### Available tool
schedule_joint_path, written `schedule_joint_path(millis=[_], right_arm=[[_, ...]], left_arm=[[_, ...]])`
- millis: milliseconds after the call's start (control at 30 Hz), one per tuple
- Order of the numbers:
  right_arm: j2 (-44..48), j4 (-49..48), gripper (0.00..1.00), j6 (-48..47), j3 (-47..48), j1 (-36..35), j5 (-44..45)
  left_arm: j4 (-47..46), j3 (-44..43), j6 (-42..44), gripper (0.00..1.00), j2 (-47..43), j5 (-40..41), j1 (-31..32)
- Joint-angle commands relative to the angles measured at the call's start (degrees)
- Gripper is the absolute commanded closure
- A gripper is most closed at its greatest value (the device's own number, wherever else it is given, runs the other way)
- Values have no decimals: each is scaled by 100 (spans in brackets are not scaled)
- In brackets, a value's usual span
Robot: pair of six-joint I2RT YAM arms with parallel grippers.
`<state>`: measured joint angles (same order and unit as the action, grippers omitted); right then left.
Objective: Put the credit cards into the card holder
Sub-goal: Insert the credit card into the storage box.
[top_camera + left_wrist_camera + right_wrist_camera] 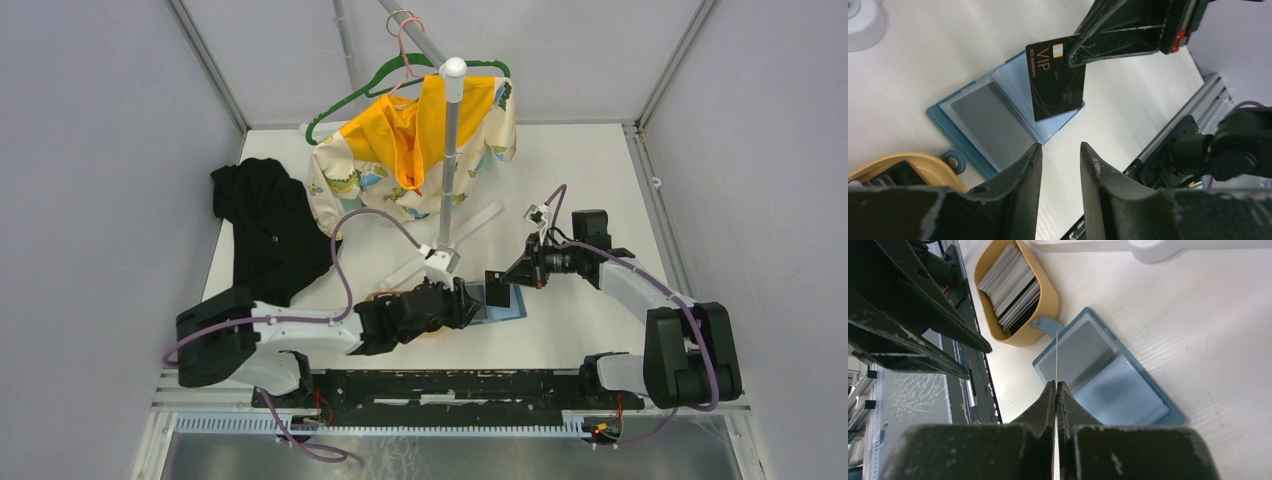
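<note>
The card holder (993, 125) lies open on the white table, teal outside and pale blue-grey inside, with a grey card in its left sleeve. My right gripper (1056, 385) is shut on a black VIP credit card (1058, 80), which stands on edge just above the holder's right page (1120, 390). In the right wrist view this card shows only as a thin line. My left gripper (1060, 150) is open and empty, hovering over the holder's left part. Several more credit cards (1010, 287) stand stacked in a tan tray (1048, 305) next to the holder's tab (1045, 324).
A clothes stand's pole (450, 150) rises behind the holder, its white base bars (470, 225) flat on the table. A yellow patterned garment (400, 160) hangs there, and a black garment (270, 225) lies at the left. The black rail (450, 385) runs along the near edge.
</note>
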<state>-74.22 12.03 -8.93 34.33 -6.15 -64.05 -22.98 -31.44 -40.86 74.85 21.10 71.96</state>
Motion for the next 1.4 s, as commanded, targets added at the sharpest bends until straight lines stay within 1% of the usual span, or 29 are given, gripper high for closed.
schedule_joint_path(millis=[0, 100, 200, 433, 467, 600, 867, 1067, 1367], right_arm=[[-78, -512, 100, 425, -182, 125, 76], [-201, -707, 100, 637, -257, 214, 116], [-361, -820, 100, 801, -291, 278, 122], [-779, -763, 100, 886, -113, 305, 124], [-840, -795, 100, 1093, -110, 301, 121], [-993, -940, 100, 1280, -118, 306, 105], [-1156, -1156, 100, 1464, -189, 306, 181], [-1302, -1327, 100, 1589, -276, 303, 417], [-1359, -1342, 100, 1586, -396, 293, 1023]], left_arm=[[1016, -1003, -397, 63, 894, 317, -4], [1822, -1608, -651, 72, 1412, 507, -4], [2207, -1877, -888, 76, 1721, 650, -2], [2930, -2333, -1129, 76, 2131, 981, -14], [2975, -2372, -1148, 76, 2203, 1006, -16], [3133, -2424, -1264, 76, 2373, 1045, -105], [3308, -2243, -1407, 77, 2289, 1212, -139], [3370, -2252, -1435, 83, 2394, 1177, -139], [3438, -2244, -1437, 89, 2451, 1186, -138]])
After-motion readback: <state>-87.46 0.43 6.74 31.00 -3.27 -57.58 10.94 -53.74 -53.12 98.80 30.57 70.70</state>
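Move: The left hand, empty, has the open card holder's middle about 4 cm ahead, 3 cm to its right and 11 cm below; the card box lies some 13 cm left, 2 cm ahead and 10 cm below. From the right hand, which already pinches the black card, the holder's middle is about 3 cm back, 3 cm left and 9 cm down. The white stand foot is roughly 12 cm left and 9 cm forward of that hand, 9 cm lower. Still pinching the black card, the right hand lowers it about 6 cm towards the holder, easing a little forward and right as the wrist tips down some 20 degrees. The left hand sinks about 10 cm and goes 3 cm forward, swinging right then back left, fingers turning steeply down and closing to nearly shut by the left edge of the grey half; contact there can't be made out. ##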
